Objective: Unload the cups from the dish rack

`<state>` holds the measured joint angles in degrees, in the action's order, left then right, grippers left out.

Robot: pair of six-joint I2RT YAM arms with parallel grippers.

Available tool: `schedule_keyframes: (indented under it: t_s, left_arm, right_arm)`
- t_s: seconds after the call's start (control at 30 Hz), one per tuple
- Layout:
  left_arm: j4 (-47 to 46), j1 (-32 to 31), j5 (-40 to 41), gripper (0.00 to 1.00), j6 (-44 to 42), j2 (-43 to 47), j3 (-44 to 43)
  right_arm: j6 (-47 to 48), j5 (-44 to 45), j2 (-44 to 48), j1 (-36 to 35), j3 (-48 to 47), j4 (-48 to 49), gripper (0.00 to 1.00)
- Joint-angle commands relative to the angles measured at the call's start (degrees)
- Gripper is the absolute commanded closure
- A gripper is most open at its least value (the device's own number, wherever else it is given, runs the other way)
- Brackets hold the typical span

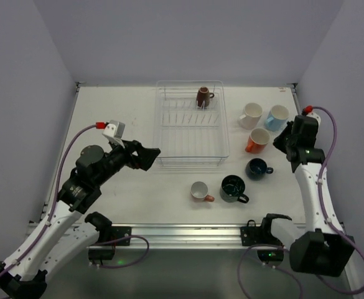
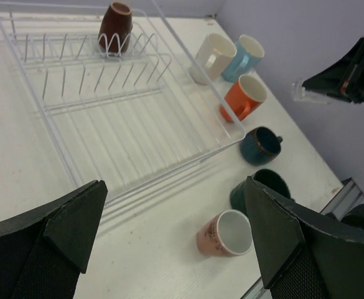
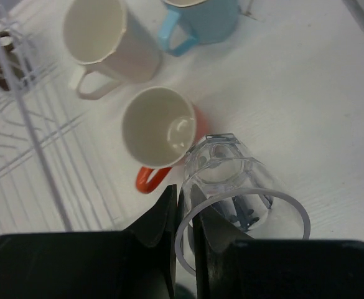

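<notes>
The white wire dish rack (image 1: 191,148) stands at the back middle of the table with one dark brown cup (image 1: 203,96) upside down on its tines. Right of it stand the cream (image 1: 251,114), light blue (image 1: 277,116) and orange (image 1: 257,140) cups. The navy (image 1: 257,168), dark green (image 1: 233,188) and salmon pink (image 1: 200,191) cups are nearer. My right gripper (image 3: 185,212) is shut on the rim wall of the clear glass (image 3: 238,187), held above the table just right of the orange cup (image 3: 160,128). My left gripper (image 1: 149,156) is open and empty at the rack's near left corner.
In the left wrist view the rack's near rim (image 2: 169,171) lies just past my open fingers, and the pink cup (image 2: 226,233) stands upright below them. The table's right edge runs close behind the right arm (image 1: 309,180). Grey walls close in three sides.
</notes>
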<state>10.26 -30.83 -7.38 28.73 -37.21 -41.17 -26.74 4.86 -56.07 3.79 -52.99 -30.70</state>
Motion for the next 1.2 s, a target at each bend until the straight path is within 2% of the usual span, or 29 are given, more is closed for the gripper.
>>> schedule_keyframes:
  t_s: [0.0, 0.17, 0.3, 0.4, 0.8, 0.9, 0.93, 1.0, 1.17]
  left_arm:
    - [10.0, 0.0, -1.7, 0.00, -7.3, 1.4, 0.6]
    - [8.7, -2.3, -0.7, 0.00, -8.0, 3.9, 3.0]
    - [9.7, -4.7, 1.7, 0.00, -9.5, 5.2, 2.4]
    - [10.5, -5.8, 3.4, 0.00, -9.8, 5.9, 2.3]
    - [10.7, -7.0, 5.4, 0.00, -9.9, 6.4, 2.1]
    - [10.7, -6.9, 5.6, 0.00, -9.9, 6.0, 2.0]
    - [10.7, -7.0, 5.6, 0.00, -9.9, 5.9, 2.0]
    - [10.6, -7.0, 5.6, 0.00, -9.8, 5.7, 2.0]
    - [10.7, -6.9, 5.6, 0.00, -9.9, 5.7, 2.1]
  right_arm:
    - [2.8, -2.7, -6.6, 5.9, -2.9, -0.2, 1.00]
    - [2.6, -1.0, -20.8, 8.9, -7.7, 1.8, 1.00]
    - [2.2, -4.0, -30.7, 10.8, -16.4, 2.0, 1.00]
    - [1.9, -6.0, -35.8, 10.8, -18.5, 1.5, 1.00]
    - [2.8, -5.2, -43.1, 10.3, -16.9, 1.1, 0.94]
    - [2.7, -5.0, -44.3, 9.1, -17.6, 0.4, 0.87]
    - [2.6, -5.0, -44.5, 8.8, -17.7, 0.3, 0.79]
    - [2.3, -4.3, -44.7, 7.8, -18.0, -0.1, 0.71]
    - [1.3, -3.3, -43.5, 7.2, -17.4, 0.2, 0.61]
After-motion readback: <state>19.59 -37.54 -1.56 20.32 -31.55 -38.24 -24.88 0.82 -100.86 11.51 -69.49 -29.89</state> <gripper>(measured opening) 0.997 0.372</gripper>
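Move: The glass cup in the right hand is bound for bare table about 9 cm ahead, 6 cm to the right and some 21 cm below. From that hand, the orange mug stands about 10 cm ahead and 2 left, the blue mug 20 ahead and 8 right, the white mug 21 ahead and 3 left, all roughly 17 cm lower. That bare spot lies about 17 cm ahead, 49 right and 29 below the left hand. Right hand lowers the glass cup about 15 cm, forward 8, beside the orange mug, then opens; left hand sinks. ##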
